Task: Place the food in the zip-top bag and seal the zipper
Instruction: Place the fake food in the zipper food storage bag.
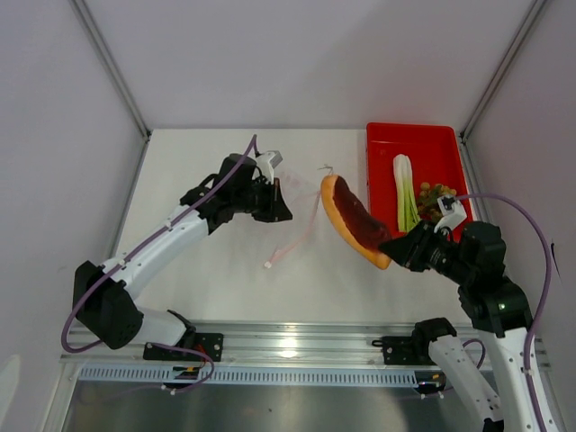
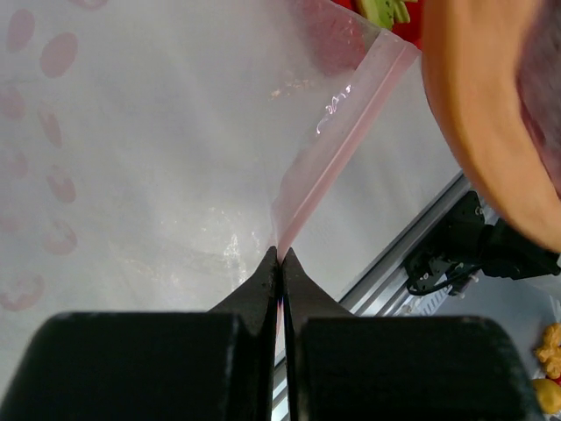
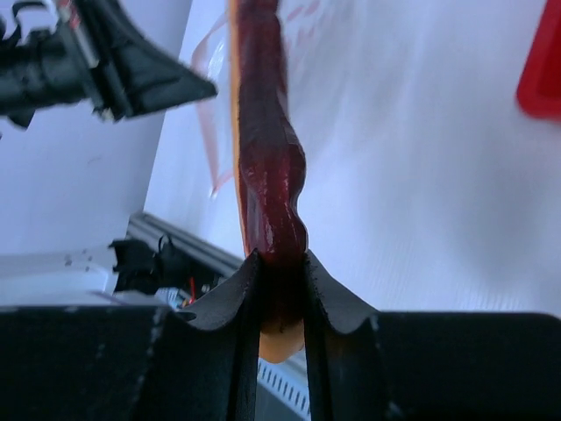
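Observation:
My right gripper (image 1: 401,248) is shut on the near end of the orange-skinned dark-red wedge (image 1: 355,220), holding it above the table. In the right wrist view the wedge (image 3: 267,149) runs up from between the fingertips of that gripper (image 3: 279,259). My left gripper (image 1: 280,203) is shut on the zip-top bag (image 1: 302,214), pinching its edge at the pink zipper (image 2: 342,132). The clear bag (image 2: 158,158) hangs lifted beyond this gripper (image 2: 280,256), with the wedge (image 2: 478,105) close at its right. The zipper (image 1: 295,241) trails down to a small white tab (image 1: 268,265). The leek stalk (image 1: 405,202) and grapes (image 1: 435,196) lie in the red tray.
The red tray (image 1: 423,144) stands at the back right, its corner (image 3: 543,79) showing in the right wrist view. A metal rail (image 1: 288,346) with both arm bases runs along the near edge. White walls close in the table on three sides.

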Controlling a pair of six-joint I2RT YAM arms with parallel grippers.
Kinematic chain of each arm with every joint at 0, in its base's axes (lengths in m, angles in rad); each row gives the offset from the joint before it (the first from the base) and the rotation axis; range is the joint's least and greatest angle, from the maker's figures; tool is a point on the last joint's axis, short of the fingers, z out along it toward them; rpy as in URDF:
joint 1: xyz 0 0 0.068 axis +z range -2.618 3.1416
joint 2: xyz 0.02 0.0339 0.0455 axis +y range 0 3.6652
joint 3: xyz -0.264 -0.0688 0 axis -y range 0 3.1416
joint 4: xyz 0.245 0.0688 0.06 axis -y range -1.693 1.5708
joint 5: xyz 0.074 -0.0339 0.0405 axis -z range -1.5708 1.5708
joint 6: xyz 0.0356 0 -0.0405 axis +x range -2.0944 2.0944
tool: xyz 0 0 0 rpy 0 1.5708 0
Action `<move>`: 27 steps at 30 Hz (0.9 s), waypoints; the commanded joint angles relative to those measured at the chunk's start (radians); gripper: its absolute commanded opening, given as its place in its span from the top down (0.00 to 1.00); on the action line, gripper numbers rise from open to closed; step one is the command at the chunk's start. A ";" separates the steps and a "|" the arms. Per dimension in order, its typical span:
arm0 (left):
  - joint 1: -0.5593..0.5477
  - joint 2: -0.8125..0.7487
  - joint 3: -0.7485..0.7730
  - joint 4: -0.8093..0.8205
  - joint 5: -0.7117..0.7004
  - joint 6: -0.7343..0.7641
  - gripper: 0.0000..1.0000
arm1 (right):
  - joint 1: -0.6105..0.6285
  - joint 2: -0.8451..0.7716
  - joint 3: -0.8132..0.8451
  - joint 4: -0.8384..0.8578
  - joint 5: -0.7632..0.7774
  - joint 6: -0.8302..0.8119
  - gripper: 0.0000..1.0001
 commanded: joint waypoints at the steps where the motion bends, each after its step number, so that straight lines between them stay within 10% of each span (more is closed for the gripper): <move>1: -0.007 -0.047 -0.016 -0.002 -0.042 0.015 1.00 | 0.021 -0.075 -0.008 -0.136 -0.114 0.040 1.00; 27: -0.009 -0.047 -0.058 0.089 0.024 -0.027 0.99 | 0.021 -0.132 -0.074 -0.247 -0.312 0.007 1.00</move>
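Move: The open mouth of the zipper bag, where I am taking the hot dog in my right fingers, is about 14 cm ahead of that hand, 16 cm to its left and 17 cm below. The celery in the red tray lies some 23 cm ahead and 11 cm to the right, the grapes 22 cm ahead and 19 cm right, both about 21 cm lower. From my left hand, the mouth is some 3 cm ahead, 3 cm right and 10 cm down. I draw my right hand back about 9 cm, fast at first and then easing off, and sink it some 4 cm, still gripping the hot dog by its near end. As I go I swing it counter-clockwise and tip it down, about 15 degrees each, so its free end points more leftward and lower. My left hand barely shifts and keeps the bag's lip pinched. ##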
